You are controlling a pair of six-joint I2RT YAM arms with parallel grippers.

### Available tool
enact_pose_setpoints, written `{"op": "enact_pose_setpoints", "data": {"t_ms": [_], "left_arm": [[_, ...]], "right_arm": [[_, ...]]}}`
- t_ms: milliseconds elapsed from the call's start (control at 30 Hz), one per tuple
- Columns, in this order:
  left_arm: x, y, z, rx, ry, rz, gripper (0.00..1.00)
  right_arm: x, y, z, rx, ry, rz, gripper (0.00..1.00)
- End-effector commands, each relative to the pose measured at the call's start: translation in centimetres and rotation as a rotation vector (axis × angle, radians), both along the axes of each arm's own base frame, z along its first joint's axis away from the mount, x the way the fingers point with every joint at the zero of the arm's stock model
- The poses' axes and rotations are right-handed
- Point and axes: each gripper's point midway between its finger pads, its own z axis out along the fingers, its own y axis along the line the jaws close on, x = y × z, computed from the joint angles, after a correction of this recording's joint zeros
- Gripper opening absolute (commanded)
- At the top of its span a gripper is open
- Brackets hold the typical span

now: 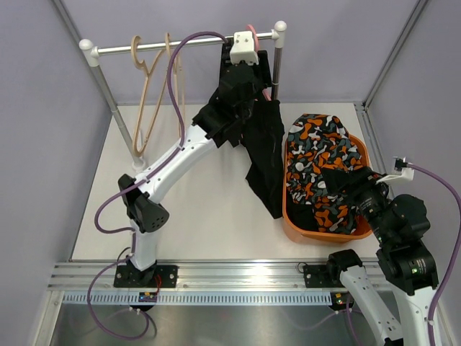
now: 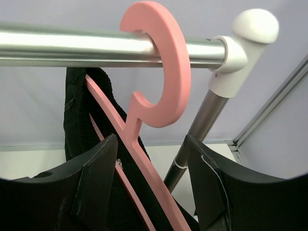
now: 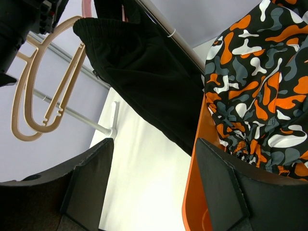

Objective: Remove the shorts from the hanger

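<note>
Black shorts [image 1: 263,155] hang from a pink hanger [image 1: 251,32] hooked on the rack's rod at its right end. My left gripper [image 1: 243,61] is raised just under that rod. In the left wrist view, the left gripper [image 2: 151,139] is open. The pink hanger [image 2: 159,72] has its stem passing between the fingers, with the black shorts [image 2: 77,120] behind it. Patterned orange, white, grey and black shorts [image 1: 317,155] lie in an orange basket [image 1: 288,216]. My right gripper [image 1: 338,180] hovers open over the basket; nothing is in the right gripper [image 3: 154,142].
Two bare beige hangers [image 1: 148,94] hang on the left part of the metal rod [image 1: 180,45]. The rack's right post [image 2: 202,125] stands close behind the pink hanger. The basket's rim [image 3: 195,183] is beside my right finger. Dark cloth lies low in the basket [image 1: 313,216].
</note>
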Motion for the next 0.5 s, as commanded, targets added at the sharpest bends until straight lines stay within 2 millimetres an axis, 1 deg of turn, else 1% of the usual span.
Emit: {"op": "enact_pose_setpoints", "data": {"t_ms": [0, 33, 67, 200, 300, 367, 400, 467], "left_arm": [[1.0, 1.4, 2.2, -0.057, -0.054, 0.083, 0.62], [1.4, 1.3, 1.6, -0.048, -0.044, 0.087, 0.61], [1.6, 1.4, 1.5, -0.049, -0.046, 0.093, 0.62], [2.6, 1.8, 0.3, -0.042, -0.025, 0.121, 0.62], [2.8, 2.1, -0.3, -0.024, -0.013, 0.132, 0.61], [2.8, 2.4, -0.6, 0.0, -0.007, 0.14, 0.56], [2.6, 2.7, -0.1, 0.001, -0.011, 0.139, 0.48], [2.4, 3.0, -0.2, 0.025, -0.005, 0.138, 0.36]], "right_arm": [[-0.3, 0.2, 1.4, -0.013, -0.038, 0.021, 0.78], [-0.4, 0.2, 1.5, -0.015, -0.038, 0.021, 0.78], [-0.3, 0.2, 1.5, -0.017, -0.036, 0.021, 0.78], [-0.3, 0.4, 1.4, -0.016, -0.031, 0.029, 0.78], [-0.2, 0.5, 1.3, -0.017, -0.028, 0.035, 0.78], [-0.2, 0.4, 1.2, -0.016, -0.026, 0.032, 0.78], [-0.2, 0.4, 1.2, -0.016, -0.027, 0.03, 0.78], [-0.1, 0.5, 1.2, -0.013, -0.025, 0.032, 0.78]]}}
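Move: The pink hanger holding the black shorts offers its neck, just under the hook, about 4 cm ahead of the left hand, 1 cm to its left and 3 cm lower. The shorts hang some 20 cm below this hand, about 3 cm ahead and 3 cm right. The top of the right post is 4 cm ahead, 8 cm right and 4 cm up; the two wooden hangers hang about 24 cm left, 2 cm ahead and 10 cm lower. From the right hand the neck lies about 31 cm ahead, 22 cm left and 7 cm up. The pink hanger's neck is taken in between the left hand's open fingers, which slide forward and down by some 3 cm each way under the rail, drifting 1 cm left at the end as the hand turns about 5 degrees counter-clockwise. Easing to a stop there, the fingers begin to close around the neck, the gap narrowing by about a third without shutting; a firm pinch can't be seen yet. ##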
